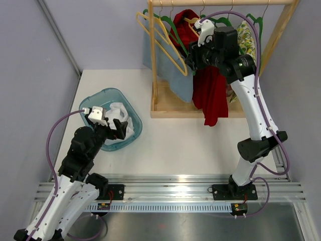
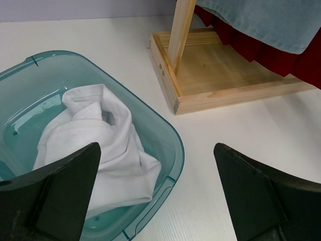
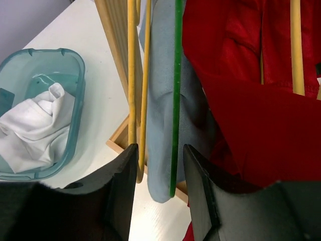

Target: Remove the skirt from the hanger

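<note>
The skirt (image 3: pixel 160 100), a light blue garment, hangs on a green hanger (image 3: pixel 175 75) from the wooden rack; the top view shows this skirt (image 1: pixel 178 80) at the rack's left part. My right gripper (image 3: pixel 160 150) is raised at the rack (image 1: pixel 193 61). Its jaws are partly closed around the skirt's upper edge, the green hanger and a bare yellow hanger (image 3: pixel 131 75), with a gap still showing beside the green hanger. My left gripper (image 2: pixel 156 150) stands wide open and empty over the right rim of the basin (image 1: pixel 120 128).
A red garment (image 1: pixel 210 95) hangs right of the skirt on a yellow hanger. More hangers hang from the rail (image 1: pixel 225 2). The rack's wooden base (image 1: pixel 175 113) lies on the table. A teal basin (image 1: pixel 95 100) at the left holds white cloth (image 2: pixel 95 135).
</note>
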Available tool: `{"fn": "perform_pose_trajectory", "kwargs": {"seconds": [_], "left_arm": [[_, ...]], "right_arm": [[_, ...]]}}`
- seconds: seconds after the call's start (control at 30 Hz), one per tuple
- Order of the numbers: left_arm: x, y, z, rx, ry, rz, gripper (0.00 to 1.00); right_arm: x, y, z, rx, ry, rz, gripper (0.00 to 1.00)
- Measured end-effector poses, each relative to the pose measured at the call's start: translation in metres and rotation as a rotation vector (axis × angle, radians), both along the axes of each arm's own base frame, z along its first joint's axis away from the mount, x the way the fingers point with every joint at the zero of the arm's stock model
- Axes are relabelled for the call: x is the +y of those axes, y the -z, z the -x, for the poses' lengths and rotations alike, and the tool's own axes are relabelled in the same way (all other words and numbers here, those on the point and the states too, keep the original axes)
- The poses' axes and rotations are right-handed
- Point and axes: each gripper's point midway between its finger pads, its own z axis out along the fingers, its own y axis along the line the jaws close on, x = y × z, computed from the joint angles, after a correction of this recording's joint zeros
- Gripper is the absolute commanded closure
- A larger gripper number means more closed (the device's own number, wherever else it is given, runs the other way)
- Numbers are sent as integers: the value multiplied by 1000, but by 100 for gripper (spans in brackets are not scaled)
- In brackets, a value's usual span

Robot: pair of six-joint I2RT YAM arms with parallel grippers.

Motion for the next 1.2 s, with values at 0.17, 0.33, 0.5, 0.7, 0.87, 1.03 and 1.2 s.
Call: {"fn": "perform_pose_trajectory", "kwargs": {"seconds": [0.17, 0.33, 0.5, 0.7, 0.87, 1.03, 1.2], "left_arm": [[-1, 0, 0, 1, 4, 1, 1], [-2, 0, 1, 2, 13, 6, 1], [-4, 0, 2, 4, 21, 9, 1], [-6, 0, 3, 5, 36, 12, 1], [-9, 0, 4, 5, 52, 16, 1], [-12, 1, 5, 5, 68, 20, 1], [-13, 1, 5, 4, 73, 21, 1]], "right_arm": [[-2, 10, -9, 10, 24, 27, 51], [-3, 14, -12, 7, 29, 43, 62], [-1, 16, -16, 3, 20, 53, 100], [0, 12, -15, 0, 15, 47, 100], [1, 9, -12, -1, 6, 39, 100], [-2, -4, -3, -26, 2, 26, 100], [-9, -26, 13, -77, 3, 7, 100]]}}
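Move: The near lower end of the green hanger carrying the denim skirt sits between the right hand's half-open fingers, about 2 cm ahead, straight in line and 1 cm lower. The yellow hanger's near end is some 3 cm left of the hand, level with it front to back and 2 cm lower; the skirt's middle hangs about 7 cm ahead, 5 cm left and 10 cm below, the red dress about 3 cm ahead, 8 cm right and 8 cm below. From the left hand, that green end lies roughly 20 cm ahead, 28 cm right and 15 cm higher. The right hand eases about 2 cm forward and down, so that the green hanger's near end comes in between its finger pads, with the yellow hanger left outside the left finger, and then shuts from half open to pinch that green bar. Keeping its pinch, it turns back and lifts, drawing the hanger up some 4 cm and about 3 cm back towards the base, with the fingertips tipping up only a few degrees. ##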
